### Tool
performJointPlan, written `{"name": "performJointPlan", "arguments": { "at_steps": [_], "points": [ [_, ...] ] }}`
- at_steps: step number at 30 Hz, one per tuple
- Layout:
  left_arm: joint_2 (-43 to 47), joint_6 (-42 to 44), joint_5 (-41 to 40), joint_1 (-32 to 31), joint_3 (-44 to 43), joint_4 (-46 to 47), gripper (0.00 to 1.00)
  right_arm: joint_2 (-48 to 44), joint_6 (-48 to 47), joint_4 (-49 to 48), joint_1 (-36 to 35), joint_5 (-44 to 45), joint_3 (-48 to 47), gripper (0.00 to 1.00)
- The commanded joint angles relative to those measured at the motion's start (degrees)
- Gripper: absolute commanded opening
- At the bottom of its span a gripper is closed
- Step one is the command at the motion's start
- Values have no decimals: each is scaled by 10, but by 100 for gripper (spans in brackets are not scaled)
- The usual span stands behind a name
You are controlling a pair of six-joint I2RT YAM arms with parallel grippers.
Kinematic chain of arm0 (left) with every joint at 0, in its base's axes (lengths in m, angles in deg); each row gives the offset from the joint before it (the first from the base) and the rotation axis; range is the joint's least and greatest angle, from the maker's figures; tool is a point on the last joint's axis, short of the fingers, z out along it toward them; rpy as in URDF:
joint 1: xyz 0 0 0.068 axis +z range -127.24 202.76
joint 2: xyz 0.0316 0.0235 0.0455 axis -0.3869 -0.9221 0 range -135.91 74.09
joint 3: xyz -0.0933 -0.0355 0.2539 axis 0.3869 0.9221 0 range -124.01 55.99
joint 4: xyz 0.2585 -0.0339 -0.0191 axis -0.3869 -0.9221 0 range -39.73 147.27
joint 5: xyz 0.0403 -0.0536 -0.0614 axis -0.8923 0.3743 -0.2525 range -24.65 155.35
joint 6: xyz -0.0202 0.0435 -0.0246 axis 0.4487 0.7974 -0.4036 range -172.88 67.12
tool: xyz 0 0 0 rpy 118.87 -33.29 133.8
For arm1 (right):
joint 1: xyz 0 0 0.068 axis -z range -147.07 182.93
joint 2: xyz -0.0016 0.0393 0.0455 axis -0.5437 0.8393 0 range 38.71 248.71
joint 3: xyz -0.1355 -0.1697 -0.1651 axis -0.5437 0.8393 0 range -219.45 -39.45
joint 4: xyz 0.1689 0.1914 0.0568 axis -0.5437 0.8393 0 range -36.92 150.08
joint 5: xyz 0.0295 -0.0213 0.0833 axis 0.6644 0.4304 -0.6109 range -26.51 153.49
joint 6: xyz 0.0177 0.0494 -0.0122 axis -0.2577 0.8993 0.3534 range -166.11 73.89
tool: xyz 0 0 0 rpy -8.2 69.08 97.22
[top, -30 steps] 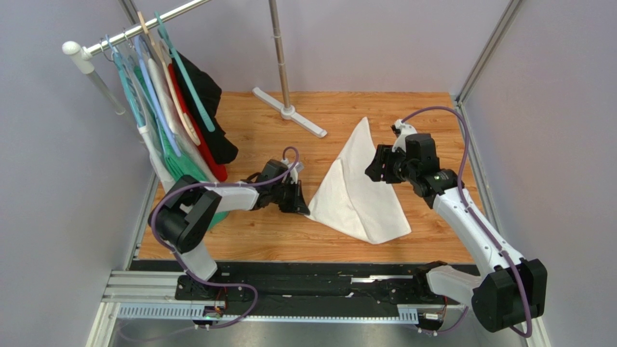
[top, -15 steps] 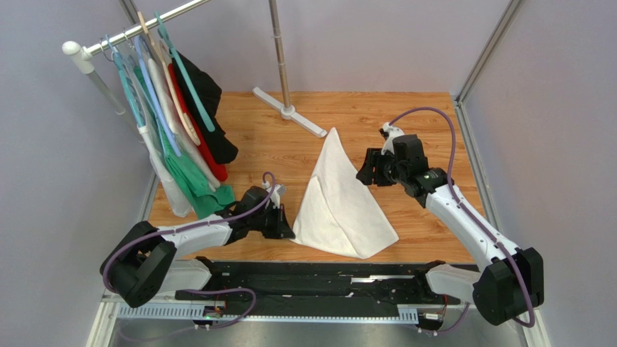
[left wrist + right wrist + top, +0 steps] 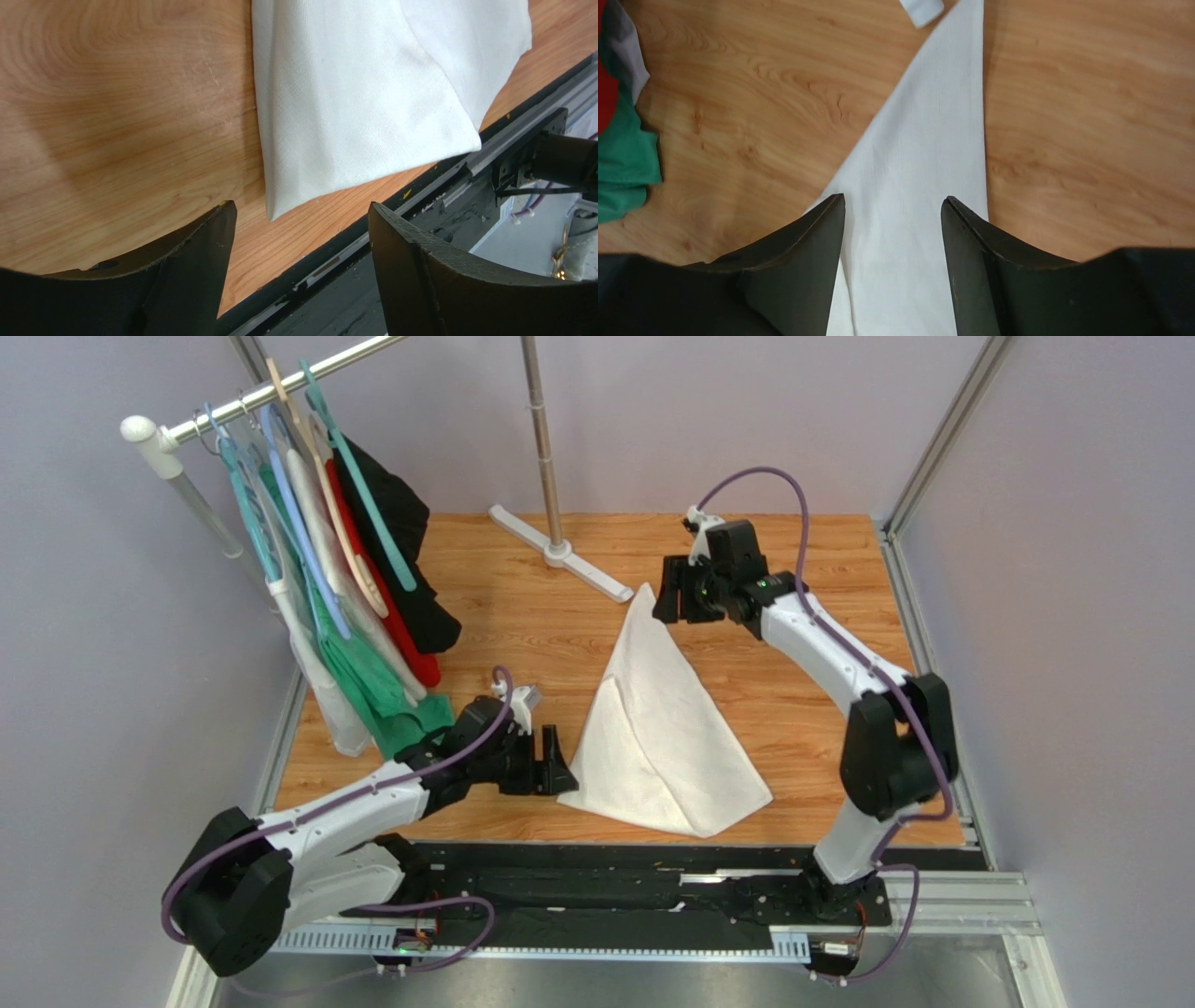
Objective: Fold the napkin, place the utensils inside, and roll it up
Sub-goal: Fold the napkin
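Note:
The white napkin [image 3: 657, 735] lies flat on the wooden table, folded into a tall triangle with its tip pointing away. My left gripper [image 3: 556, 763] is open and empty, low beside the napkin's near left corner [image 3: 295, 189], which lies just ahead of the gap between its fingers [image 3: 189, 266]. My right gripper [image 3: 668, 597] is open and empty, hovering at the napkin's far tip. In the right wrist view the napkin [image 3: 934, 112] runs under the gap between the fingers [image 3: 808, 238]. No dark green utensil shows in any view.
A clothes rack [image 3: 281, 378] with several hangers and garments stands at the left, and a green cloth [image 3: 400, 714] hangs down to the table. The rack's white foot [image 3: 561, 549] lies at the back. A black rail [image 3: 631, 875] runs along the near edge.
The napkin slid left and nearer a second ago, then stayed still. My right gripper moved away to the far tip. My left gripper moved nearer, to the napkin's near left corner.

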Motion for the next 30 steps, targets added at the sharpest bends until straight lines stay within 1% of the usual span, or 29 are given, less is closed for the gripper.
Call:
{"name": "performJointPlan", "arguments": {
  "at_steps": [1, 2, 3, 4, 7, 8, 11, 13, 19, 26, 30],
  "points": [
    [3, 33, -36, 14, -66, -58, 79, 143, -49, 13, 10, -15, -162, 57],
    [-7, 40, -32, 22, -75, -60, 79, 171, -55, 25, 12, -18, -196, 57],
    [-13, 50, -21, 40, -82, -60, 79, 197, -59, 34, 17, -20, -260, 57],
    [-18, 54, -15, 50, -93, -59, 79, 247, -67, 46, 20, -22, -286, 57],
    [-35, 70, -2, 78, -111, -55, 79, 306, -72, 42, 26, -25, -362, 57],
    [-43, 73, -1, 82, -116, -56, 79, 339, -69, 39, 27, -25, -378, 57],
    [-64, 84, 3, 93, -127, -53, 79, 388, -60, 33, 32, -30, -423, 57],
    [-82, 88, 9, 95, -132, -42, 79, 404, -58, 31, 32, -26, -440, 57],
    [-124, 94, 29, 100, -147, -17, 79, 435, -44, 5, 33, -8, -433, 57],
    [-145, 99, 46, 101, -152, -7, 79, 461, -44, 0, 30, -12, -440, 56],
    [-152, 105, 51, 102, -153, -3, 79, 463, -44, -7, 27, -22, -436, 54]
  ]
}}
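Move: The napkin's far tip lies about 16 cm ahead of the right hand, 3 cm to its left and 14 cm below. The clothes stand's white foot ends some 4 cm left of that tip and 1 cm nearer the base. From the left hand the far tip is roughly 39 cm ahead and 14 cm right, 4 cm below. The napkin's near-left corner lies almost under the left hand, 1 cm back and 4 cm down. The napkin's far tip is what the right hand reaches for: it sweeps about 15 cm forward and slightly left, sinks some 13 cm, mostly after the first stretch, and ends with the tip between its still-open fingers, not yet pinched. Off the near-left corner, the open left hand lifts a few centimetres while going 7 cm forward along the napkin's left edge, then sinks most of that back. ##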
